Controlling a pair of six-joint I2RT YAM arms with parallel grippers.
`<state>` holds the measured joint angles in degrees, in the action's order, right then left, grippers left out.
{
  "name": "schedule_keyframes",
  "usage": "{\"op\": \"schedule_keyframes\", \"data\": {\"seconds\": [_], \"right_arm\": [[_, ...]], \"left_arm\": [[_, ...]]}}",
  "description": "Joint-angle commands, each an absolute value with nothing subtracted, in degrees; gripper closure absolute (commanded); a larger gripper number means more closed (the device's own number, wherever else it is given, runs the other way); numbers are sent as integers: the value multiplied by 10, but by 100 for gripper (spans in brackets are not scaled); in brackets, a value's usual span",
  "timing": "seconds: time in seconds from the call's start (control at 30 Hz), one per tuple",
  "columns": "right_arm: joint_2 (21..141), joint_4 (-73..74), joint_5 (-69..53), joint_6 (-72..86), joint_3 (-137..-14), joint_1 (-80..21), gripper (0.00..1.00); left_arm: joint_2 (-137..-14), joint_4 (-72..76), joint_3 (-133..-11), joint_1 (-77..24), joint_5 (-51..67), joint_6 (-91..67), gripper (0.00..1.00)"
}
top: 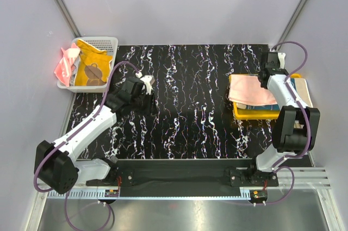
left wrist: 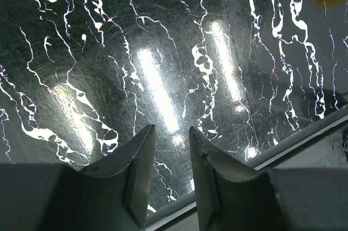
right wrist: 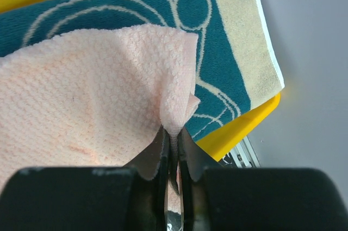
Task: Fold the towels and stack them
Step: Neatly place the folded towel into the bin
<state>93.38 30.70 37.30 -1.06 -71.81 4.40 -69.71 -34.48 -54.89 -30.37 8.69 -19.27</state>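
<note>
A pale peach towel (top: 249, 91) (right wrist: 92, 89) lies on top of a teal-and-cream patterned towel (top: 261, 107) (right wrist: 220, 62) in the yellow tray (top: 255, 116) (right wrist: 239, 129) at the right. My right gripper (top: 267, 76) (right wrist: 173, 132) is shut on a pinched fold at the peach towel's far right corner. An orange-yellow towel with a brown bear (top: 92, 68) and a coral pink towel (top: 65, 63) sit in the white mesh basket (top: 100, 41) at the back left. My left gripper (top: 144, 86) (left wrist: 169, 129) hovers open over the bare table, holding nothing.
The black marbled table (top: 190, 95) spans the middle between basket and tray. Grey walls close the back and both sides. In the left wrist view a metal rail (left wrist: 304, 136) runs along the table's edge.
</note>
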Motion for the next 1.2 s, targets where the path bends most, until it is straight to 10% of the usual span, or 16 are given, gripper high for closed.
{"op": "schedule_keyframes", "data": {"seconds": [0.0, 0.37, 0.47, 0.53, 0.63, 1.17], "right_arm": [[920, 299, 363, -8, -745, 61, 100], [940, 325, 335, 35, -766, 117, 96], [950, 340, 344, 53, -775, 119, 77], [951, 362, 345, 71, -781, 119, 35], [939, 382, 298, 102, -795, 116, 1], [834, 231, 78, 215, -706, -169, 0]], "left_arm": [[-699, -335, -549, -306, 95, -182, 63], [-699, -323, -538, -302, 84, -184, 63], [-701, -323, -539, -299, 85, -185, 63], [-701, -319, -539, -297, 86, -186, 63], [-699, -311, -541, -289, 86, -193, 62], [-835, -262, -756, -146, -277, -372, 58]]}}
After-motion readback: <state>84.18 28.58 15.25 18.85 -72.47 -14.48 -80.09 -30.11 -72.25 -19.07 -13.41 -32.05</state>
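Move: The right hand still holds the pink towel by its right end, just above the yellow bin, whose middle lies about 4 cm back and 6 cm below. The towel's middle is roughly 9 cm left and 2 cm back; the blue-and-cream towel beneath centres some 3 cm back and 1 cm right. The empty left hand has the mustard towel about 22 cm ahead and 30 cm left, with the coral towel 13 cm farther left of it. The right hand draws the pink towel's held end some 4 cm farther right along the bin, opens wide to let go, then sweeps back left about 24 cm over the towel to the bin's left rim, rising 5 cm as its wrist rolls left side up and the fingers come to point nearly straight down. The left hand first all but waits, then swings forward about 14 cm, left 8 and up 7 towards the mustard towel's basket, turning counter-clockwise some 35 degrees with the fingers still partly open. ##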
